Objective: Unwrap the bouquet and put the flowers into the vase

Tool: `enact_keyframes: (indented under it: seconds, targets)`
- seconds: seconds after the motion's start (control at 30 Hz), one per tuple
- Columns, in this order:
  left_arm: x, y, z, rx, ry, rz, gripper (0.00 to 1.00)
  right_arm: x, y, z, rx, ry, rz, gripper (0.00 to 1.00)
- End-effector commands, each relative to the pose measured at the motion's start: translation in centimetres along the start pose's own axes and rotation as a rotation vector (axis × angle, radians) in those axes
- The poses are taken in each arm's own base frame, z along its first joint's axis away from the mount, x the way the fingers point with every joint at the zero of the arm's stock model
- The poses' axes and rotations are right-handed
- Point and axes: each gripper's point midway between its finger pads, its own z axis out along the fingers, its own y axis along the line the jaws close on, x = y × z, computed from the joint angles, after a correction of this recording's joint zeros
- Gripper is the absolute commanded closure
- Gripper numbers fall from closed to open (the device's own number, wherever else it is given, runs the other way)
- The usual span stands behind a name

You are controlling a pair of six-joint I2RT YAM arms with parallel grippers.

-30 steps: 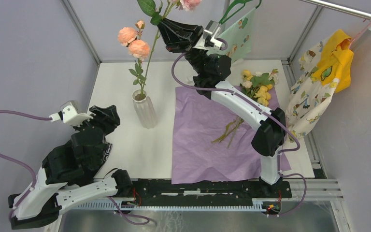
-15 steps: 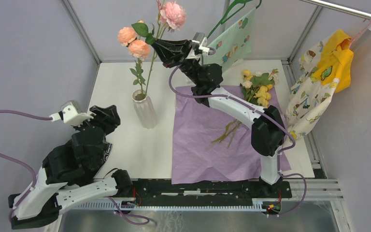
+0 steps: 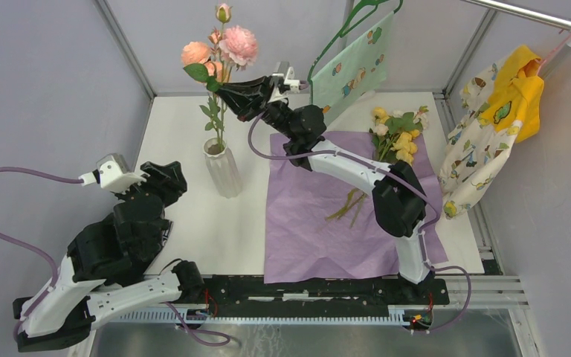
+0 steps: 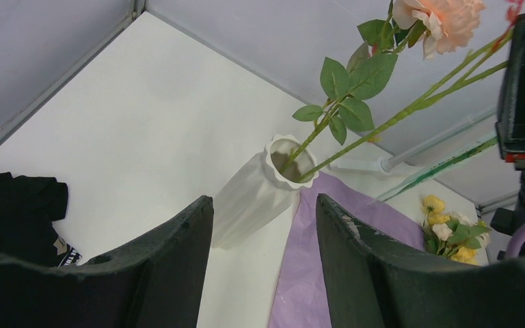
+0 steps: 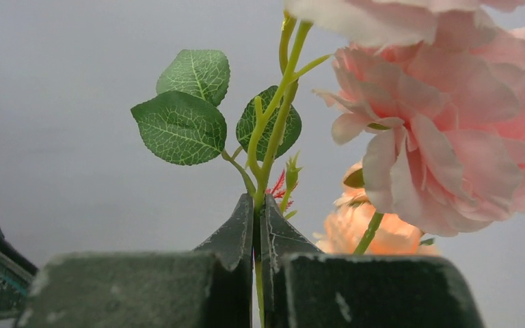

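The white ribbed vase [image 3: 221, 169] [image 4: 254, 198] stands left of centre with a peach rose spray [image 3: 194, 54] in it. My right gripper [image 3: 224, 91] [image 5: 258, 202] is shut on the green stem of a pink rose spray [image 3: 239, 45] [image 5: 444, 147], high above the vase. In the left wrist view that stem [image 4: 383, 126] slants down into the vase mouth. The bouquet lies unwrapped: its purple paper [image 3: 320, 223] is spread flat, with yellow and cream flowers [image 3: 396, 134] on it. My left gripper [image 3: 166, 178] [image 4: 263, 202] is open, high and left of the vase, holding nothing.
A mint-green patterned cloth on a green hanger [image 3: 354, 65] hangs at the back, close to the right arm. A yellow and patterned garment [image 3: 504, 111] hangs from a rail at the right. Grey walls close in the left and back sides.
My right gripper has swung left and down with the pink rose spray, bringing it beside the peach roses over the vase. The left arm has not moved.
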Motion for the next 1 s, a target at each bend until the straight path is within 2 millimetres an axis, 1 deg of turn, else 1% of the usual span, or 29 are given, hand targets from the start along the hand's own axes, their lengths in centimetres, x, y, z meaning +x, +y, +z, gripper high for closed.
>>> enact_keyframes:
  seconds: [0.0,0.13,0.2,0.27,0.3,0.43,0.5,0.6,0.7,0.77,0.8,0.83,0.87,0.97]
  targets:
    - [-1.1,-0.4,0.0,-0.006,-0.026,-0.050,0.37,1.6,3.1,0.6,-0.089,0.031,0.057,1.00]
    - [-1.1,-0.5,0.0,-0.006,-0.027,-0.047,0.37,4.5,3.8,-0.3,-0.080,0.099,0.075,1.00]
    - [-1.1,-0.5,0.0,-0.004,-0.025,-0.047,0.37,5.9,3.7,-0.9,-0.062,0.139,0.082,0.95]
    - [-1.1,-0.5,0.0,-0.005,-0.025,-0.047,0.37,7.0,3.6,-1.5,-0.042,0.164,0.091,0.81]
    - [-1.0,-0.5,0.0,-0.005,-0.025,-0.046,0.37,7.7,3.5,-1.8,-0.038,0.181,0.096,0.76]
    - [-1.1,-0.4,0.0,-0.004,-0.025,-0.048,0.37,9.6,3.2,-2.6,-0.027,0.237,0.109,0.61]
    - [-1.0,-0.4,0.0,-0.004,-0.025,-0.048,0.37,10.1,3.0,-2.9,-0.012,0.254,0.104,0.51]
    - [-1.0,-0.4,0.0,-0.003,-0.025,-0.050,0.37,10.0,2.5,-3.5,0.029,0.261,0.086,0.31]
    - [-1.0,-0.4,0.0,-0.003,-0.024,-0.049,0.37,9.4,2.3,-4.0,0.050,0.272,0.059,0.19]
    - [-1.1,-0.3,0.0,-0.004,-0.025,-0.050,0.37,8.4,2.6,-4.6,0.058,0.263,0.047,0.03]
    - [-1.0,-0.3,0.0,-0.003,-0.025,-0.050,0.37,7.6,2.7,-4.8,0.061,0.252,0.040,0.02]
    - [-1.0,-0.3,0.0,-0.004,-0.025,-0.050,0.37,7.3,2.8,-5.3,0.073,0.251,0.037,0.02]
    - [-1.1,-0.3,0.0,-0.004,-0.026,-0.051,0.37,6.4,3.0,-5.5,0.078,0.242,0.032,0.02]
    - [-1.1,-0.3,0.0,-0.004,-0.027,-0.052,0.37,4.8,3.2,-6.9,0.118,0.239,0.025,0.02]
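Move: The right hand, its fingers pinching the stem of the pink flowers whose lower end is already in the vase mouth, has the vase about 8 cm to its left and 2 cm farther out. The vase's middle is some 33 cm below. The peach roses already standing in the vase have their heads about 6 cm left, 6 cm farther out and slightly above that hand. From the idle left hand, the vase lies roughly 18 cm ahead, 3 cm right and 22 cm lower. Down by about 14 cm goes the right hand, drifting some 5 cm left towards the vase at first while its raised fingers tip about 20 degrees nearer level. After a short way down still pinching the pink flowers' stem, the fingers start to open as the hand sinks and spread wide, letting go. At the end the hand slips about 3 cm back to the right beside the stems. ##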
